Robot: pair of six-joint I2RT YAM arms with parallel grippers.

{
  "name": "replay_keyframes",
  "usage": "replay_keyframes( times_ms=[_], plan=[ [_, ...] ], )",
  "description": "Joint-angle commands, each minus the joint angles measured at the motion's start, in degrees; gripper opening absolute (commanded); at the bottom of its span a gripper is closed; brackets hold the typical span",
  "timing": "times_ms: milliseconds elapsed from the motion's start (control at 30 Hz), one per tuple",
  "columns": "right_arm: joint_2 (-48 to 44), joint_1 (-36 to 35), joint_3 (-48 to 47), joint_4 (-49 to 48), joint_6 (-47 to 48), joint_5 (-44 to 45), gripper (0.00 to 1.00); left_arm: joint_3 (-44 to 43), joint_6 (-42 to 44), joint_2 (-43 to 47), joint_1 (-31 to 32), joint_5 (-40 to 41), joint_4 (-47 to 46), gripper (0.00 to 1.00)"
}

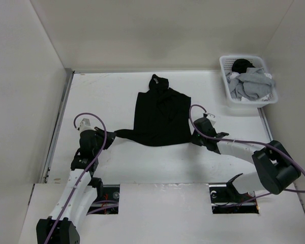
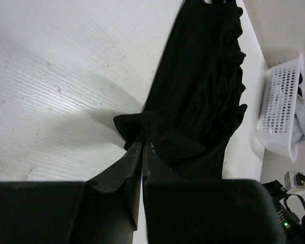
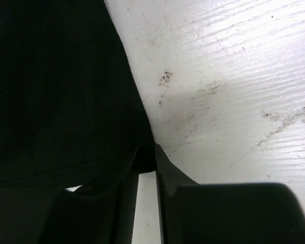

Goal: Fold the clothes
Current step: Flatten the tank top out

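Note:
The black clothes (image 1: 160, 117) lie spread on the white table, collar end away from the arms. My left gripper (image 1: 110, 137) is at the near left corner, where a stretched tail of fabric runs out to it. In the left wrist view its jaws (image 2: 143, 143) are shut on a bunched fold of the clothes (image 2: 203, 86). My right gripper (image 1: 196, 138) is low at the near right corner. In the right wrist view its fingers (image 3: 146, 154) stand a narrow gap apart, with the edge of the clothes (image 3: 56, 86) between the tips and white table showing in the gap behind.
A white lattice basket (image 1: 227, 84) with light grey garments (image 1: 251, 87) stands at the far right corner, also seen in the left wrist view as a white basket (image 2: 282, 107). Walls enclose the table on three sides. Purple cables loop over both arms.

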State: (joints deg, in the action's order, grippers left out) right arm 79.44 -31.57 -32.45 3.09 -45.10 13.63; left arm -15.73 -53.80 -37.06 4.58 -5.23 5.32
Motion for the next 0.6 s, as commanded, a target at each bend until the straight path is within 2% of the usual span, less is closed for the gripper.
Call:
replay_keyframes(
  times_ms=[0,67,200,333,467,567],
  plan=[
    [1.1,0.3,-1.0,0.1,-0.4,-0.9,0.2,-0.3,-0.3,0.2,0.3,-0.9,-3.4,0.01],
    [1.2,0.5,-1.0,-0.1,-0.3,-1.6,0.16,-0.4,-0.3,0.1,0.2,-0.9,-3.5,0.01],
    [-0.8,1.2,0.7,-2.5,-0.6,-2.1,0.03,-1.1,-0.3,0.0,-0.1,-0.9,-3.6,0.01],
    [-11.7,0.5,1.8,-2.8,0.9,1.3,0.0,-5.7,-0.5,0.7,-0.2,-0.9,-2.5,0.0],
    [-28.6,-2.8,-5.9,9.4,4.4,6.6,0.0,-16.0,-2.4,3.5,1.0,0.0,0.3,0.0],
    [-37.1,-6.0,-19.1,20.1,9.4,12.2,0.0,-26.7,-3.2,5.5,1.5,2.2,3.9,0.0]
  ],
)
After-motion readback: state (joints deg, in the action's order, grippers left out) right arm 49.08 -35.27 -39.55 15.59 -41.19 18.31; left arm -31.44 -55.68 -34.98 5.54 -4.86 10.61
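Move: The tank top's right hem corner lies between the right hand's still slightly open fingertips, practically at the hand point; its strap end is about 23 cm ahead and 13 cm left, and the white basket some 22 cm ahead and 21 cm right. The left hand already holds the left hem corner clear of the table; from that hand the right corner lies roughly 29 cm right, 3 cm back and 8 cm lower, the strap end about 21 cm ahead, 17 cm right and 9 cm lower. The tank top's right hem corner is pinched as the right fingers finish closing on it low at the table, while the left hand waits with the left corner in its shut grip. Then both go up fast, the right some 17 cm and the left about 12 cm, fingertips tilting upward, more on the right, drawing the hem off the table. ##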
